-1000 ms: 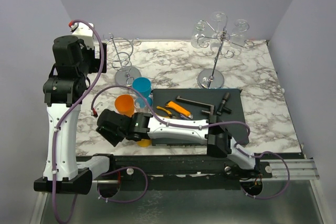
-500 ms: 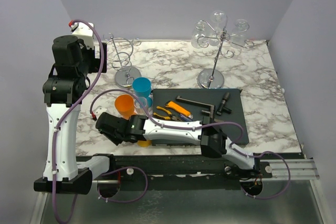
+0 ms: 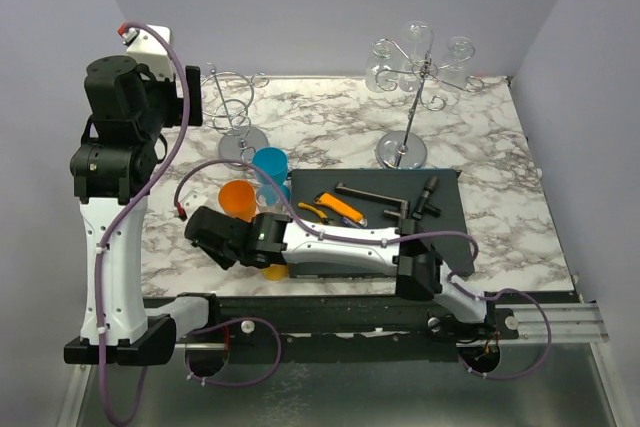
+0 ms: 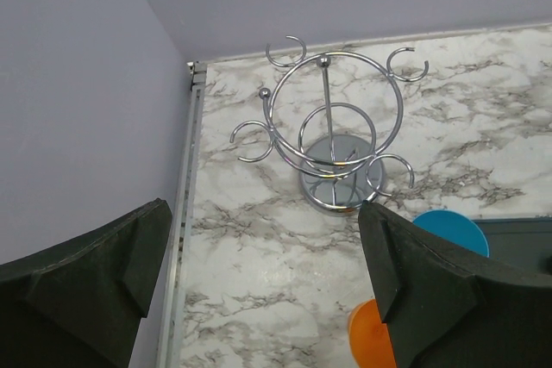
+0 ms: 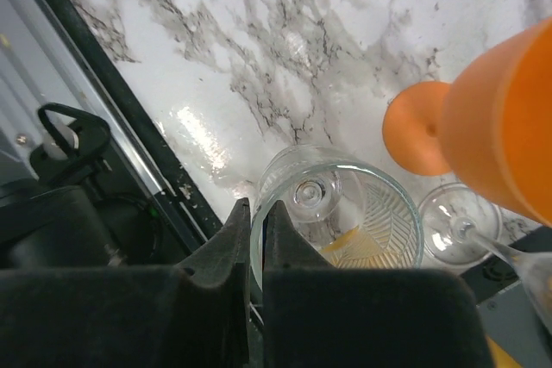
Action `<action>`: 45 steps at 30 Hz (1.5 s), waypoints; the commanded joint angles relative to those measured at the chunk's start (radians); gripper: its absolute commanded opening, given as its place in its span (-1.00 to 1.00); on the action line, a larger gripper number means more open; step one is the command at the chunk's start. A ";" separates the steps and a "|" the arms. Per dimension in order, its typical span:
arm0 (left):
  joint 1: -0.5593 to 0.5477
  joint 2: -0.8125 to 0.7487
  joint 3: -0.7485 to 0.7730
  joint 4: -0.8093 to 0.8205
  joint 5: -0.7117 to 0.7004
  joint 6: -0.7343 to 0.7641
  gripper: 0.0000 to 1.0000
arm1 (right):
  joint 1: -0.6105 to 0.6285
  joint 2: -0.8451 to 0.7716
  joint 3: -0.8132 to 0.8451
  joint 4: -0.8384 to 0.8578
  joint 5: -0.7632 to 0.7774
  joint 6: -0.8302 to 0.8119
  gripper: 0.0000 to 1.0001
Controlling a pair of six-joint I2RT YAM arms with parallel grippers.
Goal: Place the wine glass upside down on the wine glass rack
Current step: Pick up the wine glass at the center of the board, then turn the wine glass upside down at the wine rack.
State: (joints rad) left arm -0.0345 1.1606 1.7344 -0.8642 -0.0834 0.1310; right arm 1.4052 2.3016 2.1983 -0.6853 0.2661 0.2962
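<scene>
A clear wine glass [image 5: 379, 180] stands upright on the marble near the table's front edge, seen from above in the right wrist view. My right gripper [image 5: 257, 213] is shut on its rim, one finger inside the bowl and one outside. From the top view the right gripper [image 3: 222, 239] reaches left and covers the glass. An empty chrome wine glass rack [image 4: 332, 118] stands at the back left [image 3: 235, 112]. My left gripper [image 4: 263, 213] hangs open and empty above the marble beside that rack [image 3: 190, 107].
A second rack [image 3: 415, 77] at the back right carries several hanging glasses. An orange cup [image 3: 237, 199] and a blue cup [image 3: 268, 162] stand close to the held glass. Another clear glass's foot [image 5: 457, 234] lies beside it. A black mat [image 3: 440, 237] holds pliers [image 3: 335, 209] and hex keys.
My right gripper's fingers have closed onto the wine glass rim. The left arm has shifted a little up and to the left, still open.
</scene>
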 commanded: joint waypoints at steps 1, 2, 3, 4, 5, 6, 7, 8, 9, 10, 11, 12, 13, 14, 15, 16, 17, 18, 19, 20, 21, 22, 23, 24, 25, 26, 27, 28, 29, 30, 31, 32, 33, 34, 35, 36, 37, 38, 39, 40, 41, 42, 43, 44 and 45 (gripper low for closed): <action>0.005 0.022 0.109 -0.022 0.044 -0.051 0.97 | 0.001 -0.216 -0.033 0.126 0.067 0.011 -0.99; 0.005 0.027 0.128 -0.025 0.049 -0.060 0.97 | 0.002 -0.247 -0.048 0.141 0.077 0.007 -0.99; 0.005 0.033 0.143 -0.028 0.056 -0.068 0.98 | 0.001 -0.277 -0.054 0.152 0.092 0.006 -0.99; 0.005 0.035 0.157 -0.030 0.062 -0.076 0.97 | 0.002 -0.302 -0.059 0.158 0.103 0.002 -0.99; 0.005 0.037 0.164 -0.029 0.076 -0.086 0.97 | 0.001 -0.331 -0.060 0.161 0.118 -0.003 -0.99; 0.005 0.037 0.170 -0.027 0.083 -0.094 0.97 | 0.001 -0.354 -0.059 0.162 0.132 -0.005 -0.99; 0.005 0.037 0.173 -0.024 0.114 -0.100 0.97 | 0.001 -0.384 -0.061 0.162 0.145 -0.013 -0.99; 0.005 0.037 0.174 -0.023 0.129 -0.108 0.97 | 0.002 -0.405 -0.060 0.156 0.169 -0.020 -0.99; 0.005 0.036 0.175 -0.021 0.149 -0.115 0.97 | 0.002 -0.430 -0.056 0.148 0.194 -0.029 -0.99; 0.005 0.039 0.177 -0.021 0.165 -0.119 0.98 | 0.001 -0.452 -0.058 0.140 0.222 -0.039 -0.99; 0.005 0.043 0.181 -0.022 0.180 -0.124 0.97 | 0.001 -0.476 -0.060 0.133 0.246 -0.054 -0.99; 0.005 0.046 0.185 -0.021 0.193 -0.126 0.97 | 0.002 -0.497 -0.061 0.125 0.278 -0.068 -0.99; 0.005 0.049 0.188 -0.022 0.203 -0.126 0.97 | 0.001 -0.513 -0.060 0.114 0.308 -0.084 -0.99; 0.005 0.052 0.191 -0.022 0.221 -0.126 0.97 | 0.000 -0.532 -0.062 0.108 0.344 -0.099 -0.99; 0.005 0.053 0.191 -0.022 0.242 -0.152 0.98 | 0.001 -0.549 -0.066 0.106 0.372 -0.119 -0.99; 0.005 0.056 0.191 -0.025 0.283 -0.150 0.97 | -0.003 -0.569 -0.069 0.104 0.402 -0.132 -0.99; 0.005 0.056 0.189 -0.028 0.319 -0.150 0.97 | -0.009 -0.588 -0.075 0.102 0.421 -0.142 -0.99; 0.005 0.055 0.187 -0.031 0.350 -0.156 0.97 | -0.018 -0.612 -0.088 0.106 0.437 -0.149 -0.99; 0.005 0.055 0.185 -0.032 0.374 -0.165 0.98 | -0.035 -0.632 -0.102 0.107 0.444 -0.150 -0.99; 0.005 0.056 0.183 -0.032 0.397 -0.168 0.97 | -0.056 -0.656 -0.125 0.110 0.445 -0.146 -0.99; 0.005 0.056 0.183 -0.030 0.418 -0.168 0.97 | -0.089 -0.679 -0.143 0.111 0.437 -0.136 -1.00; 0.005 0.056 0.181 -0.031 0.436 -0.167 0.97 | -0.121 -0.699 -0.169 0.118 0.411 -0.122 -0.99; 0.005 0.056 0.177 -0.032 0.461 -0.166 0.97 | -0.164 -0.719 -0.193 0.125 0.381 -0.114 -0.99; 0.005 0.053 0.167 -0.032 0.483 -0.163 0.97 | -0.198 -0.732 -0.209 0.134 0.351 -0.105 -0.99; 0.005 0.051 0.156 -0.033 0.510 -0.163 0.97 | -0.237 -0.746 -0.222 0.143 0.319 -0.098 -0.99; 0.005 0.048 0.142 -0.034 0.536 -0.164 0.97 | -0.269 -0.756 -0.231 0.154 0.288 -0.089 -1.00; 0.005 0.048 0.129 -0.036 0.565 -0.163 0.97 | -0.306 -0.765 -0.239 0.166 0.244 -0.082 -0.99; 0.005 0.047 0.115 -0.040 0.593 -0.165 0.97 | -0.345 -0.772 -0.243 0.178 0.209 -0.073 -0.99; 0.004 0.046 0.103 -0.042 0.615 -0.165 0.97 | -0.375 -0.775 -0.241 0.185 0.171 -0.059 -0.99; 0.004 0.045 0.088 -0.045 0.641 -0.163 0.97 | -0.410 -0.774 -0.235 0.188 0.136 -0.049 -0.99; 0.004 0.045 0.074 -0.047 0.661 -0.161 0.97 | -0.427 -0.771 -0.225 0.192 0.107 -0.041 -0.99; 0.004 0.045 0.058 -0.047 0.685 -0.158 0.97 | -0.441 -0.763 -0.210 0.189 0.089 -0.037 -0.99; 0.004 0.045 0.046 -0.048 0.711 -0.151 0.97 | -0.449 -0.756 -0.198 0.186 0.073 -0.031 -0.99; 0.002 0.048 0.033 -0.054 0.752 -0.137 0.97 | -0.457 -0.749 -0.186 0.184 0.055 -0.028 -0.99; -0.002 0.051 0.025 -0.062 0.782 -0.136 0.97 | -0.462 -0.743 -0.176 0.184 0.044 -0.023 -0.99; -0.011 0.060 0.023 -0.066 0.795 -0.109 0.97 | -0.466 -0.740 -0.169 0.185 0.029 -0.019 -1.00; -0.020 0.068 0.019 -0.068 0.798 -0.101 0.97 | -0.470 -0.739 -0.167 0.187 0.019 -0.011 -0.99; -0.033 0.079 0.018 -0.068 0.797 -0.094 0.97 | -0.475 -0.743 -0.169 0.192 0.005 0.001 -0.99; -0.044 0.088 0.017 -0.068 0.796 -0.086 0.97 | -0.481 -0.748 -0.174 0.201 -0.010 0.014 -0.99; -0.058 0.101 0.020 -0.068 0.794 -0.081 0.97 | -0.484 -0.754 -0.179 0.207 -0.027 0.030 -1.00; -0.073 0.114 0.023 -0.068 0.789 -0.077 0.97 | -0.487 -0.763 -0.189 0.218 -0.041 0.044 -1.00; -0.092 0.130 0.028 -0.068 0.784 -0.074 0.97 | -0.489 -0.771 -0.200 0.231 -0.056 0.062 -0.99; -0.111 0.143 0.035 -0.068 0.775 -0.071 0.97 | -0.489 -0.781 -0.215 0.243 -0.068 0.075 -0.99; -0.137 0.158 0.041 -0.067 0.764 -0.068 0.97 | -0.491 -0.791 -0.228 0.256 -0.080 0.093 -0.99; -0.163 0.169 0.049 -0.066 0.754 -0.067 0.97 | -0.491 -0.797 -0.242 0.265 -0.088 0.106 -0.99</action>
State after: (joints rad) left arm -0.1223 1.2816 1.7622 -0.9222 0.6521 0.0311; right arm 0.9241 1.5703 1.9816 -0.5407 0.2657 0.3264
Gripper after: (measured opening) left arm 0.987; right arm 0.038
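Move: The right hand already pinches the clear wine glass by its rim, low over the table; the open left gripper is about 18 cm ahead of it, 4 cm to its left and 29 cm above. Some 7 cm below the right hand, the orange goblet is 7 cm ahead and 2 cm right, the yellow one 2 cm back and 9 cm right. From the left hand, the wine glass lies about 17 cm back, 4 cm right and 34 cm below. Up and to the right, fast, the right hand carries the wine glass some 30 cm higher, then forward about 17 cm, its left side rolling up and the wrist turning clockwise; it eases slightly back left at the end, still pinching the rim. The open left hand swings about 15 cm right towards the glass, turning clockwise some 40 degrees, rising first and then sinking. ##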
